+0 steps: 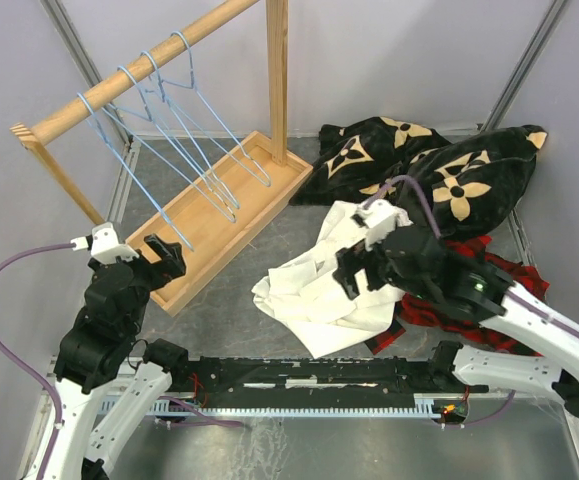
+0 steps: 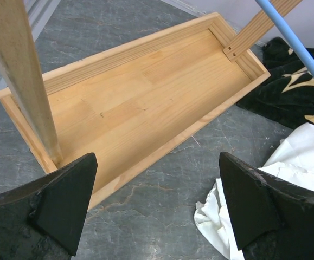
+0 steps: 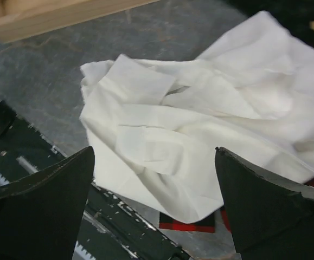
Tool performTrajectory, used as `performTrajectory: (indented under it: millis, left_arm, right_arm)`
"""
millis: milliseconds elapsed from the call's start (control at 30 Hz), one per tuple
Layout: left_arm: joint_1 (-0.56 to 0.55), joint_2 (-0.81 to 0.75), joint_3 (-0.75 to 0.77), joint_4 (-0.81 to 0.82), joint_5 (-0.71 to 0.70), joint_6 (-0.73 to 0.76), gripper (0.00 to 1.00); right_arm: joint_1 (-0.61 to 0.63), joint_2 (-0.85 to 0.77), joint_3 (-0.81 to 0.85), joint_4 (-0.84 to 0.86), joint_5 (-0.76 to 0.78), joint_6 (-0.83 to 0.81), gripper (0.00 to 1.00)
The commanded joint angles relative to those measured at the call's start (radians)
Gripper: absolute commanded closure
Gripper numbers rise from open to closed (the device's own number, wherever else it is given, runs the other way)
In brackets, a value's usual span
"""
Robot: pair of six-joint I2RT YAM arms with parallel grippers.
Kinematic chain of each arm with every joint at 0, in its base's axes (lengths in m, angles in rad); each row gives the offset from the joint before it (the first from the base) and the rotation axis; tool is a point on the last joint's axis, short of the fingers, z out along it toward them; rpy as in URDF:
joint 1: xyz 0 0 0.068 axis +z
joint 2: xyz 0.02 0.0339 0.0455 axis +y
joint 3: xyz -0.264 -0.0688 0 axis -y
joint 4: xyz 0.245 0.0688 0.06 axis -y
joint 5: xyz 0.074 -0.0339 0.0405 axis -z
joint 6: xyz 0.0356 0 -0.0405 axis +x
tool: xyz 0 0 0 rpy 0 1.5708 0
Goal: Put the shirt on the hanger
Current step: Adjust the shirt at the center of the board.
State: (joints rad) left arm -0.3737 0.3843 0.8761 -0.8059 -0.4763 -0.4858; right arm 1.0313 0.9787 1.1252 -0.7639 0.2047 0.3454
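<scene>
The cream-white shirt [image 1: 309, 290] lies crumpled on the grey table, partly over a plaid garment. My right gripper [image 1: 354, 275] hovers well above it, open, with nothing between its fingers; in the right wrist view the shirt [image 3: 200, 124] fills the space beyond the open gripper [image 3: 153, 154]. Several light-blue wire hangers [image 1: 159, 150] hang from the wooden rail at the back left. My left gripper [image 1: 159, 255] stands open and empty beside the rack's base, apart from the shirt [image 2: 303, 157]. In the left wrist view, its open gripper [image 2: 157, 162] frames the tray's edge and some table, and one hanger wire [image 2: 293, 43] crosses the top right.
The wooden rack has a tray base [image 1: 219, 215], an upright post [image 1: 277, 80] and a sloping rail [image 1: 139, 70]. A black blanket with tan flowers [image 1: 419, 170] lies at the back right. A red-and-black plaid garment [image 1: 469, 260] lies under the shirt. A black toothed strip [image 1: 299, 375] runs along the near edge.
</scene>
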Motion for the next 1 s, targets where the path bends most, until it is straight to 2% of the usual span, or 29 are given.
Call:
performTrajectory:
  millis: [0,200,333,500,633,833,967]
  left_arm:
    - [-0.003,0.0,0.023,0.042,0.045,-0.02,0.01]
    - [-0.004,-0.018,0.049,0.004,0.099,-0.088,0.01]
    - [-0.003,-0.031,0.018,-0.017,0.147,-0.176,0.0]
    - [-0.004,-0.012,-0.008,-0.026,0.176,-0.219,0.02]
    - [-0.004,0.01,-0.022,-0.004,0.217,-0.238,0.03]
    - [-0.003,0.018,-0.082,0.039,0.27,-0.28,0.05]
    - [-0.004,0.02,-0.101,0.058,0.293,-0.279,0.05]
  right_arm:
    - [-0.002,-0.06,0.042,-0.077,0.338,0.04,0.01]
    - [-0.024,0.04,0.08,-0.219,0.421,0.111,0.01]
    - [-0.114,0.09,0.077,-0.246,0.414,0.164,0.01]
    - [-0.362,0.091,0.017,-0.138,0.155,0.118,0.01]
    - [-0.478,0.14,0.006,-0.096,0.09,0.084,0.01]
    - [-0.594,0.204,-0.025,0.016,-0.011,0.074,0.03]
    - [-0.613,0.256,-0.018,0.161,-0.249,-0.041,0.01]
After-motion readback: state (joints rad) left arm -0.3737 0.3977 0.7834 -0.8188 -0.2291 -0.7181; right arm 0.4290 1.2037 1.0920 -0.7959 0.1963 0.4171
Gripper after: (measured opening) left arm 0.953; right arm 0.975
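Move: The crumpled white shirt, just spread, lies under my open right hand, some 23 cm below, its middle about 4 cm ahead and 1 cm left. Its bunched far-right end is about 17 cm ahead and 13 cm right of that hand; the red plaid shirt lies 36 cm right and 3 cm ahead. From my left hand the shirt is about 36 cm right, 2 cm ahead and 25 cm below, the wooden tray 19 cm ahead and 4 cm right. I swing my right hand off to the right and forward, roughly 12 cm each way, lifting a little before sinking about 8 cm in all towards the white shirt's far-right end. Its wrist turns clockwise nearly 40 degrees and tips down, fingers wide open. My left hand, also open, eases some 5 cm right, then sinks, rolling its left side down. ##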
